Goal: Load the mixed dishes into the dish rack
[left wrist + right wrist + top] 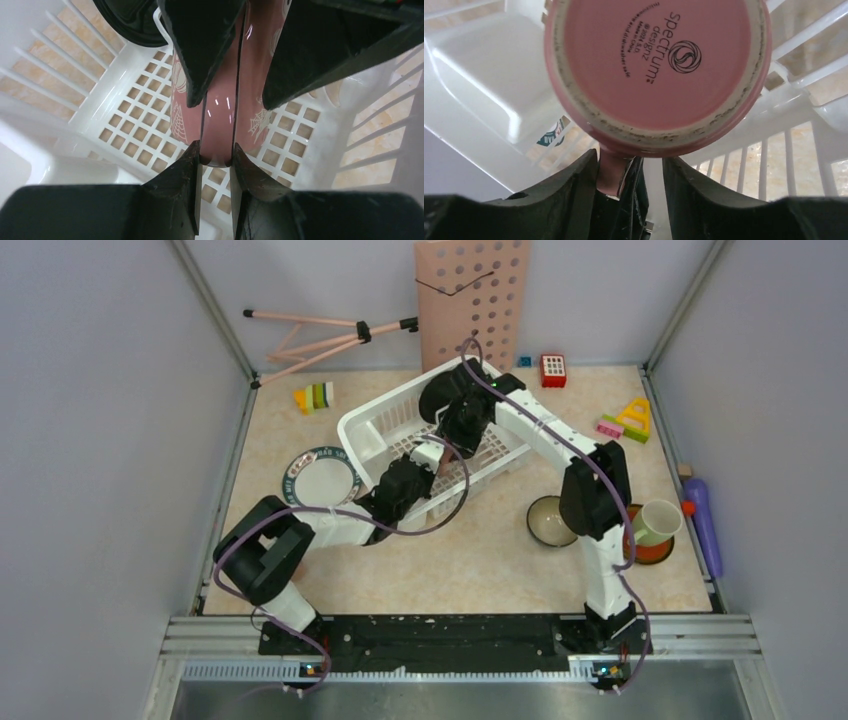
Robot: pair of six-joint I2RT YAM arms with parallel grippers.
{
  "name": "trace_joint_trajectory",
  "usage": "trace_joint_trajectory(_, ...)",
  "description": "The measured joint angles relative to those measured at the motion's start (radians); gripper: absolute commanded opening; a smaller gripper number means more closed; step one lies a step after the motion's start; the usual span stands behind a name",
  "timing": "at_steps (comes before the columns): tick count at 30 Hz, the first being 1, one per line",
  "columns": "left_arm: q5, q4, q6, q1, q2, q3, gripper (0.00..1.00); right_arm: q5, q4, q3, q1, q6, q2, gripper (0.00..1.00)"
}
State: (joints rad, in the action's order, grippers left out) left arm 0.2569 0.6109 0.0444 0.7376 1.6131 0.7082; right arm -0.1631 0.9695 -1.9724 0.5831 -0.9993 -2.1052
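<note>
In the left wrist view my left gripper (216, 152) is shut on the handle of a pink cup (247, 125) with a spider-web print, held over the grid floor of the white dish rack (140, 130). The right gripper (630, 157) faces the cup's base (654, 60). Its jaws straddle the same handle, one finger against it and a gap at the other. In the top view both grippers (428, 455) (462, 425) meet inside the rack (370, 425). Outside it lie a teal-rimmed plate (320, 478), a bowl (550, 520) and a green mug (655, 522) on an orange plate (652, 552).
A pink perforated board (475, 300) leans on the back wall behind the rack, with a folded pink tripod (320, 335) to its left. Toy blocks (315, 397) (552, 369) (628, 420) lie at the back. A purple cylinder (705, 525) lies along the right edge.
</note>
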Motion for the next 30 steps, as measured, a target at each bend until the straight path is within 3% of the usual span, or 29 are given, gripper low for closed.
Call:
trace_joint_trajectory(1,0.004,0.007,0.0,0.002,0.0,-0.003,0.0,0.0,-0.001,0.006,0.001,-0.005,0.0,0.32)
trace_joint_trajectory(3,0.007,0.018,0.005,0.008,0.0,-0.009,0.0,-0.011,-0.027,0.031,0.003,-0.027,0.0,0.0)
trace_joint_trajectory(9,0.019,0.072,0.001,0.021,-0.001,-0.035,0.01,-0.045,-0.134,0.101,0.004,-0.077,0.031,0.0)
trace_joint_trajectory(12,0.013,0.082,-0.01,0.022,-0.016,-0.05,0.27,-0.023,-0.148,0.126,0.013,-0.079,0.053,0.0)
trace_joint_trajectory(14,0.013,0.067,-0.033,0.025,-0.035,-0.056,0.55,-0.003,-0.159,0.147,0.021,-0.074,0.073,0.0)
trace_joint_trajectory(16,0.014,0.024,-0.071,0.029,-0.066,-0.055,0.89,0.026,-0.169,0.168,0.033,-0.038,0.092,0.0)
trace_joint_trajectory(17,0.016,0.002,-0.076,0.029,-0.082,-0.053,0.95,0.042,-0.172,0.177,0.038,-0.023,0.098,0.0)
trace_joint_trajectory(30,0.043,-0.375,-0.236,0.02,-0.452,0.018,0.98,0.171,-0.415,0.384,0.069,0.245,0.181,0.0)
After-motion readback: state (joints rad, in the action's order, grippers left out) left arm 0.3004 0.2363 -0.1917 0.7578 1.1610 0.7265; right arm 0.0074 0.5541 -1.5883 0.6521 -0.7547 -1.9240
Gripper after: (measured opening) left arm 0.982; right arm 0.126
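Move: The left hand already pinches the pink mug's handle, with the mug's body about 5 cm ahead of its fingertips and 2 cm to the right. For the right hand, whose half-open fingers straddle the same handle, the body is some 4 cm ahead, 2 cm right and 3 cm below. From the right hand, the black plate stands roughly 12 cm ahead and 1 cm left, and the olive bowl is 15 cm back and 24 cm right, both lower. The right fingers shut on the mug's handle beside the left hand's grip. Only then does the left hand spread its fingers, let go and back off up and towards its base, rising some 10 cm clear. The right hand keeps its pinch, shifting slightly left and back, then right, sinking about 2 cm overall while its fingertips swing some 20 degrees forward and it turns a little counter-clockwise. ##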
